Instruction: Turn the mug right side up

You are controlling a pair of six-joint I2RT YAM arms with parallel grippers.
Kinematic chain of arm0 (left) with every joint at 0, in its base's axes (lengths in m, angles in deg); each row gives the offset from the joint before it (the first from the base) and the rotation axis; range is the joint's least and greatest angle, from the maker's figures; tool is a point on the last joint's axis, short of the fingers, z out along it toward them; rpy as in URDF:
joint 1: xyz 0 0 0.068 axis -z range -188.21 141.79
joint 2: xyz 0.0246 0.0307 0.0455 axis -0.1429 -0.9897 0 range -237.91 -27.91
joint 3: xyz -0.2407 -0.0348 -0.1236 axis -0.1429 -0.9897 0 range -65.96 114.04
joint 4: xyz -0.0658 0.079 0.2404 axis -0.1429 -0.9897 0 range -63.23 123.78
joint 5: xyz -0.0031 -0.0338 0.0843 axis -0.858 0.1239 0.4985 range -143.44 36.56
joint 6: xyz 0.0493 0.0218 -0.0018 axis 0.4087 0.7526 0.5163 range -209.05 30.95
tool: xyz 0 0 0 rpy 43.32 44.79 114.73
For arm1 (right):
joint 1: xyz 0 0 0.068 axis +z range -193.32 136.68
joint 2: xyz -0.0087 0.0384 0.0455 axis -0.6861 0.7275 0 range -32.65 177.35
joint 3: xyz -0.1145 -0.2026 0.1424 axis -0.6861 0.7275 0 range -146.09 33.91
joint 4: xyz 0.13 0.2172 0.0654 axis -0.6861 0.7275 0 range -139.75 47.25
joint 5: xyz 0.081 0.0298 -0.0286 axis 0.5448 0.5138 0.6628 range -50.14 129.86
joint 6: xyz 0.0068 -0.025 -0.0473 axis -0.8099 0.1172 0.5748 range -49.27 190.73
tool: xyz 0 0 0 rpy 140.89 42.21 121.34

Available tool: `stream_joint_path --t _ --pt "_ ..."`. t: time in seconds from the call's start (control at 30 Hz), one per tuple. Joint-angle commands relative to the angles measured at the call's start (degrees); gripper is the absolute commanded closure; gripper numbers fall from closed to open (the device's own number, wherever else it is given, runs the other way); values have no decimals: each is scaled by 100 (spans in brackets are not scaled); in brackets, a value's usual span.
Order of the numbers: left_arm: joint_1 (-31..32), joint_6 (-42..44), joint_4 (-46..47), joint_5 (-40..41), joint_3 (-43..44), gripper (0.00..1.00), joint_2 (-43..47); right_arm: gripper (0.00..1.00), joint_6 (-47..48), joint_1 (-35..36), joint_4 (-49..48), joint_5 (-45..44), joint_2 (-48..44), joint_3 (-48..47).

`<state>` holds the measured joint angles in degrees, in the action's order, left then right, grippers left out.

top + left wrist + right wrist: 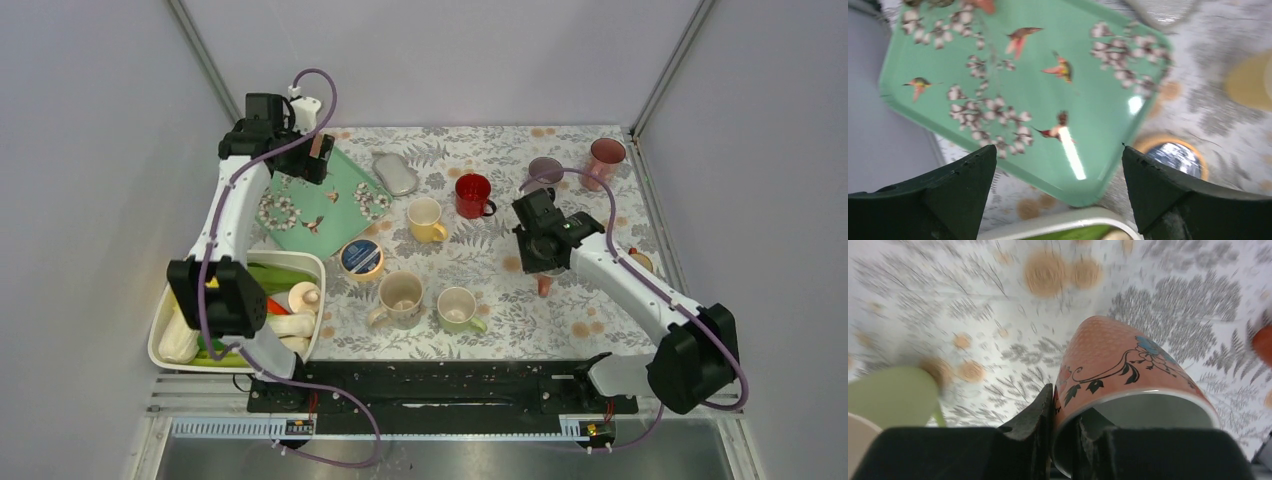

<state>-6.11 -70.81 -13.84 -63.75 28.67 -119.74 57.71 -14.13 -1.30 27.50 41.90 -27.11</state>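
Note:
A salmon-pink mug (1120,357) with a blue flower and black vine pattern hangs in my right gripper (1065,415). The gripper is shut on its rim, one finger outside the wall and one inside. The mug is tilted, its mouth toward the camera and its base pointing down at the floral tablecloth. In the top view only a pink sliver of the mug (543,286) shows under the right gripper (540,264), right of table centre. My left gripper (315,160) is open and empty above the green bird-patterned tray (1048,75).
A yellow mug (427,220), a red mug (472,195), a beige mug (400,297) and a green-handled mug (458,308) stand upright mid-table. A pink cup (605,160) and a purple cup (545,168) stand at the back right. A white bin (312,262) of vegetables stands front left.

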Motion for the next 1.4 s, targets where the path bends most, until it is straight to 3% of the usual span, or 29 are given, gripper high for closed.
stream_joint_path --t 0.0,0.3,0.4,0.47,0.6,0.83,1.1,1.17,1.3,1.37 --pt "-357 371 226 973 874 1 -993 100 92 -64 -114 263 212 220" --pt "-553 643 220 1742 3017 1 -3445 99 43 -212 -424 697 684 569" --pt "-553 373 469 1446 3331 1 -3762 85 45 -214 -456 810 779 581" --pt "-549 91 812 1335 3343 1 -3855 67 41 -213 -461 886 834 582" --pt "-552 35 1492 1379 3529 1 -4174 46 19 -212 -388 861 803 550" --pt "-519 937 1874 1657 4346 1 -5181 32 -7 -214 -223 771 443 582" --pt "-505 1242 2358 1981 4446 2 -5621 28 10 -213 52 628 142 444" --pt "-509 1211 2421 1938 4452 9 -5650 28 14 -212 66 623 60 428" --pt "-508 937 2501 1887 4357 35 -5615 28 9 -213 126 592 -86 406" --pt "-501 829 2562 1776 4225 41 -5544 28 42 -212 144 619 -164 391"
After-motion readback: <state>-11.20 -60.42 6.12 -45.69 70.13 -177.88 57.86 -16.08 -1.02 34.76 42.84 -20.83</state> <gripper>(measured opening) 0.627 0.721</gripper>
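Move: Beyond the left gripper, about 28 cm ahead, 13 cm left and 19 cm below, stands the upside-down orange mug on the tray. The brown mug is level with it, some 7 cm farther left; the grey dish lies about 18 cm ahead of that gripper and 11 cm right. The right hand holds the other orange mug over its spot, 2 cm back, 4 cm right and 11 cm down; from this hand the green mug is 14 cm left, 6 cm back, the small orange cup 27 cm right, 4 cm ahead. Reaching about 24 cm forward, 11 cm left and 19 cm down over the tray, the open left gripper rolls its left side up some 20 degrees, brings its fingers astride the orange mug's handle and starts closing. Meanwhile the right hand lowers its mug about 7 cm and slightly back, tipping its fingers steeper, opens to let go of the wall, then backs up nearly 3 cm. ##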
